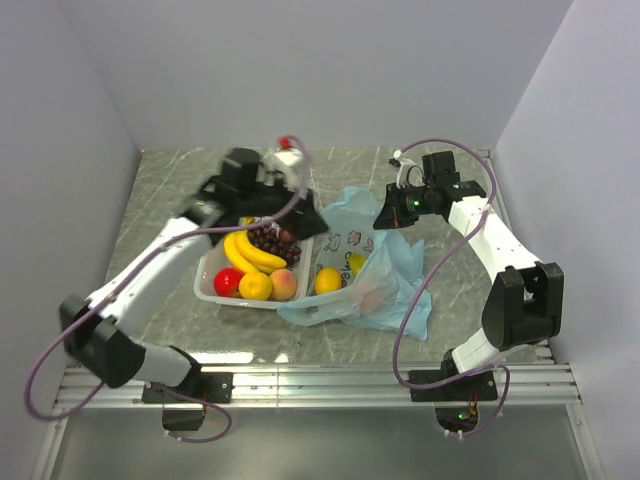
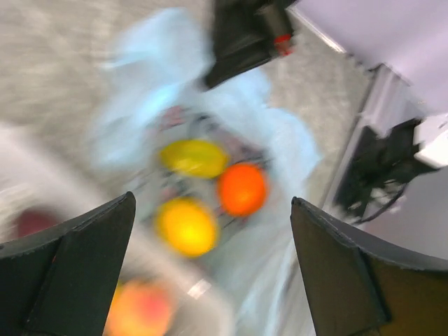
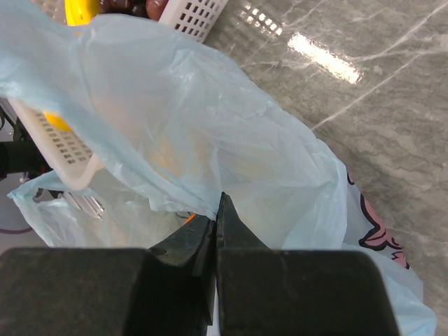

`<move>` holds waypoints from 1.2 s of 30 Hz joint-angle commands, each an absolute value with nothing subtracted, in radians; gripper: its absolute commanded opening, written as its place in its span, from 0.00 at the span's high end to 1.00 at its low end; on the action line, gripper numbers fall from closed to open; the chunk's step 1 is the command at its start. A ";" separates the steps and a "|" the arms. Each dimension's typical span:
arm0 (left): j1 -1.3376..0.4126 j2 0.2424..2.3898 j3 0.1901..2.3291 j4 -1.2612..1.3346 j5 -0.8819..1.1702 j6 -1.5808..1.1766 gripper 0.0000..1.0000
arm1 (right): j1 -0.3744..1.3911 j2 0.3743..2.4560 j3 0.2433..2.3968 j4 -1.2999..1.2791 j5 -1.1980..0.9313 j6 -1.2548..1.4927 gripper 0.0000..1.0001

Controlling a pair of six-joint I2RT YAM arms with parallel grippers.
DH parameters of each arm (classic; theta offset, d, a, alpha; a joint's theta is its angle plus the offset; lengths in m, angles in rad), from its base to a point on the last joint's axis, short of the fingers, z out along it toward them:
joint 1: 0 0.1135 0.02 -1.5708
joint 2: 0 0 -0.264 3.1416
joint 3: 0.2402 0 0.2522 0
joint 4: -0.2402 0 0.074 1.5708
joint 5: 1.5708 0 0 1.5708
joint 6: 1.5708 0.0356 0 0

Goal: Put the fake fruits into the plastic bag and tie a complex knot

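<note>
The light-blue plastic bag (image 1: 372,275) lies open to the right of a white basket. My right gripper (image 1: 388,216) is shut on the bag's upper edge and holds it up; the right wrist view shows the film (image 3: 210,140) pinched at the fingertips (image 3: 218,204). In the bag lie a lemon (image 1: 328,281), another yellow fruit (image 1: 357,263) and an orange (image 2: 241,189). The bananas (image 1: 250,255), grapes (image 1: 272,238), red apple (image 1: 227,282), a yellow fruit (image 1: 255,286) and the peach (image 1: 284,284) lie in the basket. My left gripper (image 1: 285,200) is open and empty above the basket's far side; its view is blurred.
The white latticed basket (image 1: 212,268) stands at the table's middle, touching the bag. Its wall also shows in the right wrist view (image 3: 192,17). Grey walls close in on the left, right and back. A metal rail (image 1: 320,380) runs along the near edge.
</note>
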State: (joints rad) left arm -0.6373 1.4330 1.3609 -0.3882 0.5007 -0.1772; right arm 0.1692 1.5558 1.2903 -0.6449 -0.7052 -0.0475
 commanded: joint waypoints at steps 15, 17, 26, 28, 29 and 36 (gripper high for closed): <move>-0.383 1.236 1.034 -0.853 0.327 0.181 0.01 | 0.164 1.555 1.302 -0.670 -0.721 -0.089 1.00; -0.383 1.273 1.028 -0.832 0.301 0.154 0.01 | 0.164 1.557 1.304 -0.675 -0.723 -0.089 1.00; -0.393 1.368 1.009 -0.795 0.305 0.137 0.01 | 0.166 1.569 1.327 -0.696 -0.706 -0.103 1.00; -0.394 1.371 1.008 -0.790 0.322 0.146 0.01 | 0.166 1.577 1.331 -0.699 -0.707 -0.104 1.00; -0.396 1.373 1.006 -0.790 0.327 0.149 0.02 | 0.166 1.578 1.331 -0.698 -0.706 -0.103 1.00; -0.397 1.384 1.040 -0.834 0.379 0.170 0.40 | 0.166 1.591 1.345 -0.704 -0.712 -0.101 1.00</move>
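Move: The lemon in the basket lies about 17 cm to the left hand's left, 5 cm back and some 19 cm below. Beside it in the basket, the peach sits roughly 7 cm to its right, the red apple some 6 cm to its left, and the bananas about 7 cm farther out. From the right hand, the lemon is about 28 cm left, 11 cm back and 9 cm lower. Left hand sweeps about 17 cm left, sinks 18 and closes around the lemon; right keeps the bag edge pinched. ##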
